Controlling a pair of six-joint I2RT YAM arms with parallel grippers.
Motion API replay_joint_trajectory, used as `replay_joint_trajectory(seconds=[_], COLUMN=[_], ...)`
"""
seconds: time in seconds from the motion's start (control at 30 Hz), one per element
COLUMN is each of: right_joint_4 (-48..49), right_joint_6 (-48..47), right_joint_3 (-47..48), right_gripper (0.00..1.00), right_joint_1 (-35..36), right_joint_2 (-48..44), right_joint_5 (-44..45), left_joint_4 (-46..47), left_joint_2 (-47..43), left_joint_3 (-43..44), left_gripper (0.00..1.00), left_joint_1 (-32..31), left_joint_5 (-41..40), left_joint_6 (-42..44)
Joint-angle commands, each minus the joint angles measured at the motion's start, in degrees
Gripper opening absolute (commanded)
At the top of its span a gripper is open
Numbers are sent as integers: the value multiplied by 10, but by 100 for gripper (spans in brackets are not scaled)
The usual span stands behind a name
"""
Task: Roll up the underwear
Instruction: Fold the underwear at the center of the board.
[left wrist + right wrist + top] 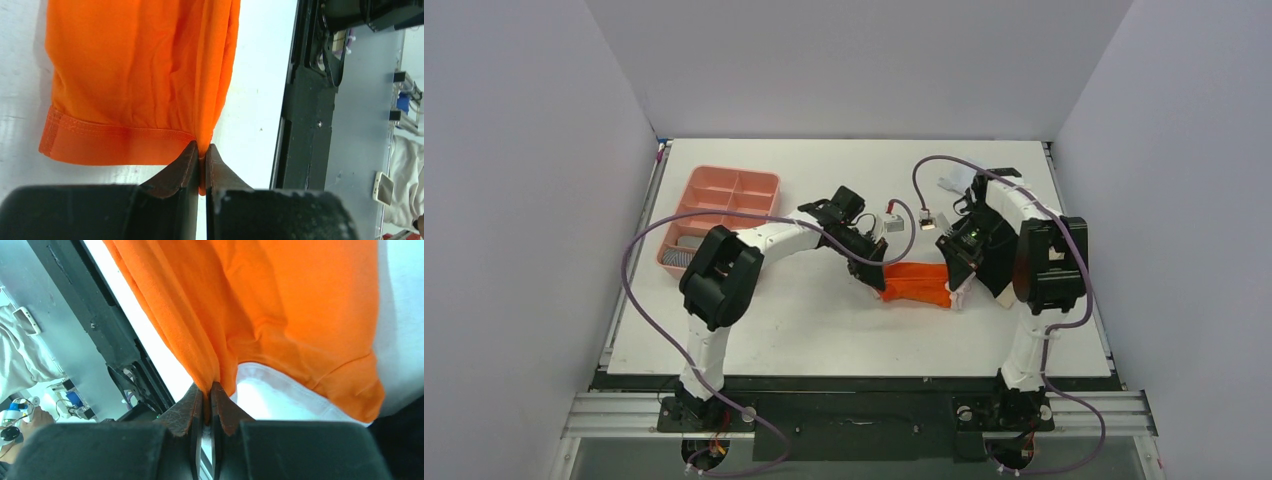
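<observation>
The orange underwear (917,283) lies stretched between my two grippers at the table's middle. My left gripper (882,279) is shut on its left end; in the left wrist view a fold of the orange cloth (140,75) is pinched between the tips (202,150), with a stitched hem (110,142) beside them. My right gripper (960,285) is shut on the right end; in the right wrist view the orange cloth (280,315) runs into the closed tips (206,387), next to its white band (280,395). Black cloth lies under the right arm.
A pink tray (724,200) with compartments sits at the table's back left, holding something grey. A white cloth (954,181) lies at the back right behind the right arm. The table's front edge and black rail (854,380) run well below the garment.
</observation>
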Motion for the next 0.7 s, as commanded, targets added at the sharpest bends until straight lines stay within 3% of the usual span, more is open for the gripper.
replay_joint_trajectory(seconds=[0.0,0.33,0.53,0.67], right_joint_4=[-30,-37,-34,-36], right_joint_6=[-5,-12,-20,-32], right_joint_3=[52,115,105,93], right_gripper=[0,0,0,0], right_joint_1=[-12,-26,-44,-51], right_joint_2=[31,84,84,79], right_joint_5=[30,61,36,13], left_joint_4=[-34,-10,59,89], left_joint_2=[32,76,84,83], left_joint_3=[61,128,128,116], left_gripper=[0,6,27,49], left_joint_1=[17,21,29,29], left_joint_5=[21,-12,-24,-30], left_joint_6=[-9,-57,-119,-134])
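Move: Both hands hold the near edge of the orange underwear, one at each end, about 14 cm apart and some 6 cm above the board. The underwear's middle lies about 4 cm ahead of each, roughly 7 cm right of the left hand and 7 cm left of the right. The black underwear lies about 9 cm ahead and 9 cm right of the right hand; the pink box about 17 cm ahead and 34 cm left of the left hand. Both hands carry the held edge of the orange underwear forward over the part that lies on the board, the left about 5 cm and slightly right at level height, the right about 4 cm while drifting 3 cm right and sinking a little. The left hand keeps going forward as its fingers open to nearly half and let go of its corner, turning about 10 degrees counter-clockwise, while the right keeps its end pinched. ##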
